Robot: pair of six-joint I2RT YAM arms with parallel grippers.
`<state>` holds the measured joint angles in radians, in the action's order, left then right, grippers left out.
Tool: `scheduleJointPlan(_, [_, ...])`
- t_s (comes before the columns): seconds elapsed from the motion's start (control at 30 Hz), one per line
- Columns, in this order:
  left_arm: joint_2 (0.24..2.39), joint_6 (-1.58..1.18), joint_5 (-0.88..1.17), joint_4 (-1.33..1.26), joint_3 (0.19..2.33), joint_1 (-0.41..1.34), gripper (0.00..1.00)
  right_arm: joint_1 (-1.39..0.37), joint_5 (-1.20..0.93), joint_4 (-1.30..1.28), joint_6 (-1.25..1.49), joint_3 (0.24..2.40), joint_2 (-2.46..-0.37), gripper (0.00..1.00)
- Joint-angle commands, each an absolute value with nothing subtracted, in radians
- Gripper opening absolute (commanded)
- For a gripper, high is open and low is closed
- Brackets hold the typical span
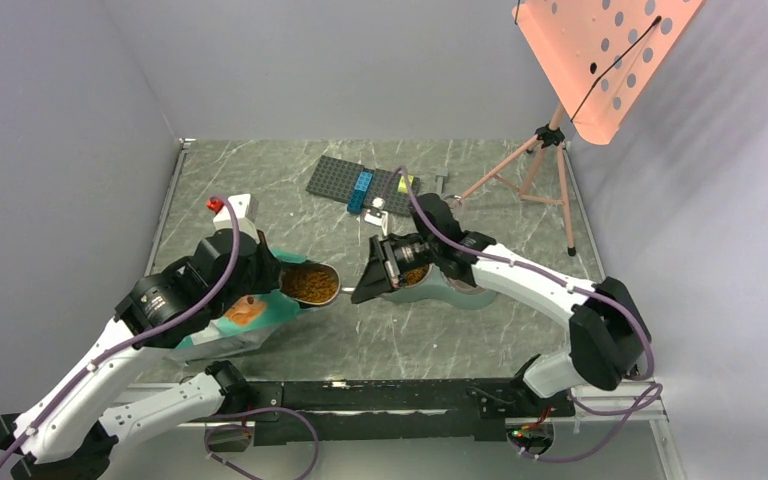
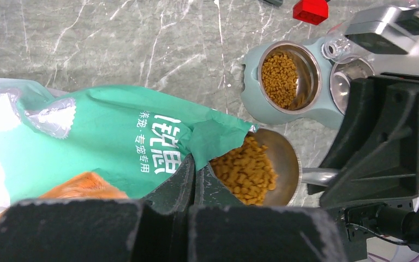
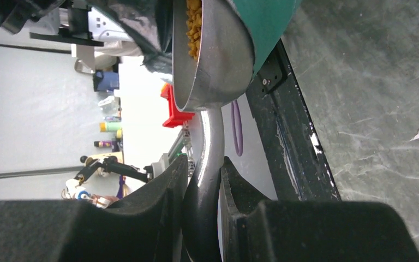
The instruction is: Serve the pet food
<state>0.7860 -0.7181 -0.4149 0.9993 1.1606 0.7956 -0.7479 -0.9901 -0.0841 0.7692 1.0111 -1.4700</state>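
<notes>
The pet food is orange-brown kibble. A heap of it fills the shiny metal scoop at the mouth of the teal pouch. My left gripper is shut on the pouch's torn edge and holds it tilted toward the scoop. My right gripper is shut on the scoop's handle, and the scoop's bowl is pressed against the pouch. More kibble lies in one bowl of the grey-green twin dish. The dish's other bowl looks empty.
A dark baseplate carrying a blue brick lies at the back of the marble table. A pink perforated stand on a tripod occupies the back right. Grey walls close both sides.
</notes>
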Motion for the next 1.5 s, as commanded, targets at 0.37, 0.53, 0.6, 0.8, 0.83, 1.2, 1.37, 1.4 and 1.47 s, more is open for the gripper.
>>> scheduleJointPlan(0.37, [0.794, -0.71, -0.409, 0.815, 1.265, 0.805, 0.0, -0.679, -1.044, 0.18, 0.816, 0.918, -1.368, 0.0])
scheduleJointPlan(0.53, [0.812, -0.689, -0.433, 0.826, 1.284, 0.806, 0.0, -0.607, -1.086, 0.292, 0.894, 0.796, -1.25, 0.0])
scheduleJointPlan(0.6, [0.821, -0.685, -0.441, 0.83, 1.293, 0.806, 0.0, -0.591, -1.101, 0.252, 0.877, 0.809, -1.237, 0.0])
scheduleJointPlan(0.8, [0.847, -0.747, -0.517, 0.88, 1.298, 0.805, 0.0, -0.53, -1.159, 0.062, 0.781, 0.819, -1.14, 0.0])
scheduleJointPlan(0.83, [0.862, -0.766, -0.536, 0.9, 1.305, 0.806, 0.0, -0.522, -1.161, 0.001, 0.752, 0.827, -1.117, 0.0])
scheduleJointPlan(1.2, [0.936, -0.83, -0.621, 1.014, 1.357, 0.807, 0.0, -0.306, -1.001, -0.555, 0.558, 0.795, -0.818, 0.0])
scheduleJointPlan(1.37, [0.917, -0.793, -0.583, 0.966, 1.335, 0.805, 0.0, -0.21, -0.842, -0.693, 0.578, 0.744, -0.726, 0.0])
scheduleJointPlan(1.4, [0.917, -0.784, -0.576, 0.964, 1.336, 0.805, 0.0, -0.2, -0.806, -0.71, 0.59, 0.738, -0.709, 0.0])
scheduleJointPlan(1.47, [0.915, -0.758, -0.557, 0.954, 1.341, 0.805, 0.0, -0.182, -0.753, -0.733, 0.618, 0.726, -0.673, 0.0])
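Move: The right hand holds the loaded scoop by its handle. The empty right-hand bowl lies about 24 cm to its right, 12 cm farther out and some 18 cm below. The filled bowl is roughly 9 cm right and 12 cm ahead of the hand, equally low. The bag mouth is some 11 cm left, about level and 1 cm ahead. From the left hand, the empty bowl lies around 37 cm right, 10 cm ahead and 24 cm below. Keeping its grip on the handle, the right hand draws the loaded scoop out of the bag mouth and carries it about 17 cm right, slowly at first, then faster, towards the empty bowl. It arcs up some 4 cm and sinks back near the end, while the wrist swings about 30 degrees clockwise. The left hand keeps pinching the bag's edge, easing forward a couple of centimetres and turning slightly counter-clockwise. ##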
